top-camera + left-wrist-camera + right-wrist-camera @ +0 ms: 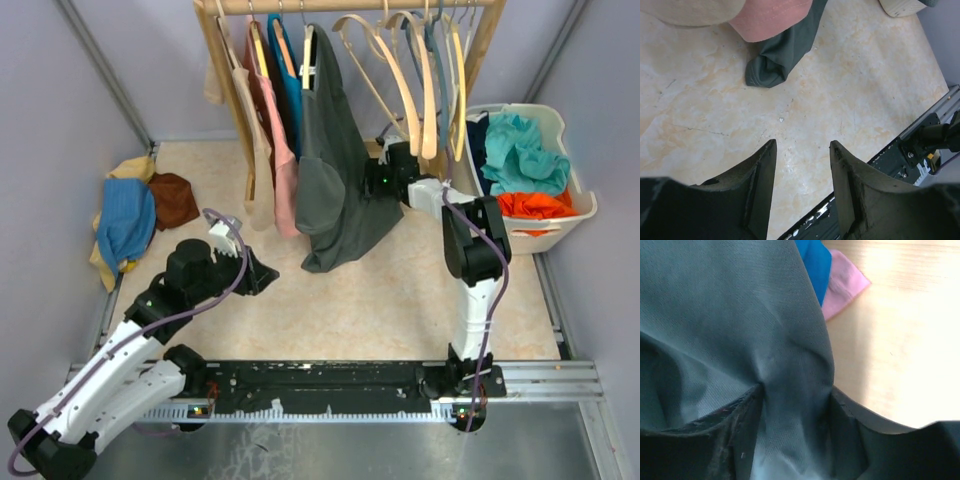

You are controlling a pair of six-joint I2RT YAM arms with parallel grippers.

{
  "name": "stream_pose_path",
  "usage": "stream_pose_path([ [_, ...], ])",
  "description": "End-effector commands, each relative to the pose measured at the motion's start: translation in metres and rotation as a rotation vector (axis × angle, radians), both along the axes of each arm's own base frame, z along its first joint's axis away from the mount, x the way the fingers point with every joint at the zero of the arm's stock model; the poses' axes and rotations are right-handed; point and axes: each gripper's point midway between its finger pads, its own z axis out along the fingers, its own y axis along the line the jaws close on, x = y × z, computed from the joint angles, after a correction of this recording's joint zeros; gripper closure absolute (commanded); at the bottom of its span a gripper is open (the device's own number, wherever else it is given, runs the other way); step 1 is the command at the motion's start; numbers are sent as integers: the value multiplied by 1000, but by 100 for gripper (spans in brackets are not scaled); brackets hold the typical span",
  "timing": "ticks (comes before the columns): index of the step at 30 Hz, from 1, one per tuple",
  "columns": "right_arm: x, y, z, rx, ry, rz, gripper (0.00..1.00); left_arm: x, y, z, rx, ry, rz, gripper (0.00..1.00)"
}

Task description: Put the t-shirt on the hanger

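The dark grey t-shirt (335, 180) hangs from the rack on a pale wood hanger (308, 55), and its lower hem (775, 60) rests bunched on the floor. My right gripper (372, 180) is pressed against the shirt's right side. In the right wrist view its jaws (795, 390) stand apart with a fold of the grey cloth (740, 315) lying between them and puckering at the left fingertip. My left gripper (262, 278) sits well above the floor, short of the hem. Its fingers (802, 145) are apart with only floor between them.
Pink (287, 180), beige and blue garments hang left of the shirt. Several bare wood hangers (400, 70) hang to its right. A white basket (580, 200) of clothes stands at the right wall, and a clothes pile (130, 215) lies at the left. The black base rail (330, 375) runs along the near edge.
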Motion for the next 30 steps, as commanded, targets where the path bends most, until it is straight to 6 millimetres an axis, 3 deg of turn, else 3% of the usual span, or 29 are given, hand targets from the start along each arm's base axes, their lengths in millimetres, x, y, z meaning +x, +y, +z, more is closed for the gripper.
stream_pose_path([
  [1, 26, 16, 30, 57, -80, 64, 61, -1, -11, 10, -43, -18, -50, 48],
  [3, 33, 18, 30, 65, -82, 63, 84, 1, -12, 9, -41, -17, -49, 49],
  [5, 40, 21, 35, 84, -96, 60, 98, 2, -12, 10, -36, -20, -49, 49],
  [6, 44, 22, 38, 98, -103, 57, 100, 3, -12, 10, -33, -19, -47, 49],
  [16, 118, 36, 86, 333, -204, -33, 100, 6, -12, 4, -15, 1, -35, 50],
  [22, 166, 48, 85, 459, -242, -83, 100, 7, -9, 2, -6, 12, -18, 51],
  [25, 186, 50, 95, 528, -278, -99, 100, 6, -7, 3, 0, 14, -8, 51],
  [30, 197, 55, 88, 640, -291, -96, 100, 6, -2, 3, 10, 13, 11, 51],
])
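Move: The grey t-shirt's free edge is right at the right hand, about 1 cm ahead and 1 cm left, between the closing fingers. The hanging blue shirt is roughly 8 cm ahead, 14 cm left and 12 cm higher; the pink shirt 5 cm ahead, 22 cm left, at like height. The laundry basket stands some 5 cm ahead and 40 cm right. From the left hand the edge lies about 30 cm ahead, 26 cm right, 13 cm below. Right fingers shut on the t-shirt's edge and draw it about 18 cm forward, slightly left and up, tilting upward. ##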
